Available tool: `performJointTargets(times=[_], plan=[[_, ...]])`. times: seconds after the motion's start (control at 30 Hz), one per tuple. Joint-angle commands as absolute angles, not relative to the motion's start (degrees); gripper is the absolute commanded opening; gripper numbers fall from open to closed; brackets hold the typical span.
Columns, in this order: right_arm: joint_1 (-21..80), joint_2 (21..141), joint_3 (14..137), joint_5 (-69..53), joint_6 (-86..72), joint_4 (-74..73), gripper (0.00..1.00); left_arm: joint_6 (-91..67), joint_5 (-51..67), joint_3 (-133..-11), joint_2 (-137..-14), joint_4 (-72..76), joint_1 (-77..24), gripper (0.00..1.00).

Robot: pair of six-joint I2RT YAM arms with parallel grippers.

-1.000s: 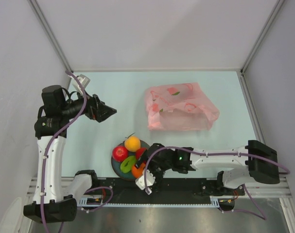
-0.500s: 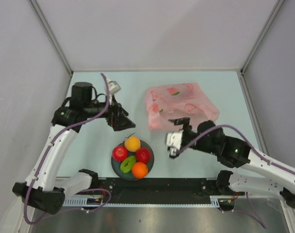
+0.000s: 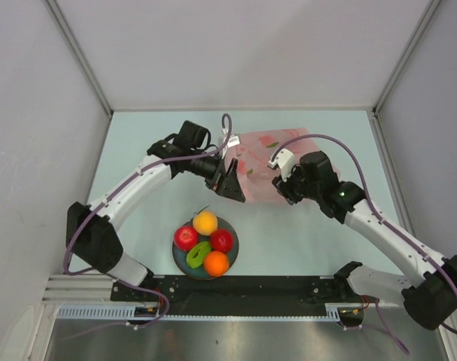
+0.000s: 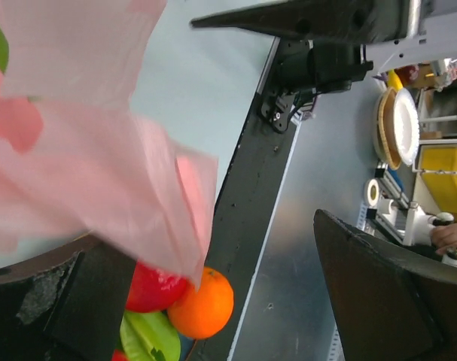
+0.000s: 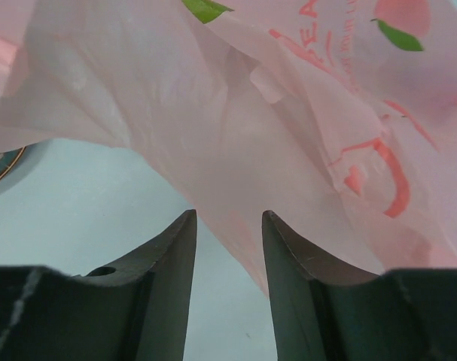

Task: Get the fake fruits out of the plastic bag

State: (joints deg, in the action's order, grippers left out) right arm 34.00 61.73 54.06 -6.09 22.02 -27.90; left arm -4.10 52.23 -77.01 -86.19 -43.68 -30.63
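The pink plastic bag [image 3: 277,162] lies crumpled at the back of the table. Several fake fruits sit on a dark plate [image 3: 178,256] in front: a yellow-orange one [image 3: 205,222], two red ones [image 3: 185,238], a green one [image 3: 198,253] and an orange [image 3: 216,263]. No fruit shows through the bag. My left gripper [image 3: 232,184] is open wide at the bag's left edge, and a bag corner [image 4: 168,210] hangs between its fingers. My right gripper [image 3: 282,188] is at the bag's front edge, its jaws narrowed but apart, with the bag's hem [image 5: 243,226] between the tips.
Grey walls close in the table at the back and both sides. A black rail [image 3: 243,289] with the arm bases runs along the near edge, just in front of the plate. In the left wrist view the orange [image 4: 202,304] and a red fruit [image 4: 153,289] show below the bag.
The left arm swung from the far left to the bag's left edge. The right arm left the plate, rose to the bag's front edge, and its jaws narrowed.
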Motion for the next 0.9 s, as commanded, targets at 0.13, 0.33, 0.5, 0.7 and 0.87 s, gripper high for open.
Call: performJointTargets(times=[0.13, 0.33, 0.5, 0.7, 0.87], plan=[[29.7, 76.7, 52.5, -8.1, 17.8, -9.2, 0.42, -2.3, 54.1, -85.5, -92.5, -42.6, -31.6, 0.41], [27.8, 91.2, 58.8, -5.2, 12.4, 2.3, 0.45, 6.7, 53.7, -91.9, -89.6, -51.1, -31.6, 0.00], [24.9, 96.8, 64.0, -0.1, 8.9, 9.6, 0.46, 9.3, 55.9, -87.9, -89.2, -52.0, -28.0, 0.00], [23.5, 104.9, 72.7, 1.6, 7.6, 11.8, 0.57, 16.1, 54.8, -92.9, -92.0, -56.3, -27.3, 0.00], [23.6, 111.1, 76.5, 3.0, 7.7, 11.7, 0.85, 17.9, 54.1, -95.8, -93.6, -57.5, -27.5, 0.00]])
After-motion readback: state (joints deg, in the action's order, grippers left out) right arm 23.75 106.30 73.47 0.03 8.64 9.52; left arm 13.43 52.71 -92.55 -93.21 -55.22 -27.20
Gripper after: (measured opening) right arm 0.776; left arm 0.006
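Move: Right between the left hand's open fingers hangs the bag's near-left rim, about 2 cm ahead, 2 cm to its right and 1 cm lower. The plate's middle lies some 8 cm back, 8 cm left and 18 cm below that hand, with the red tomato about 5 cm back, 3 cm left and 16 cm down. From the right hand, the bag's inside is roughly 21 cm ahead, 2 cm left and 10 cm below; its mouth begins 7 cm straight ahead, 9 cm down. Pinching the bag's near-left rim, the left hand shuts fully after easing a little forward and right, then lifts it about 3 cm and carries it slightly forward. Meanwhile the half-open right hand dives forward and down into the bag, swings clockwise some 20 degrees, and rises again midway while still driving forward, about 23 cm in all, its fingers spreading wider near the end. ##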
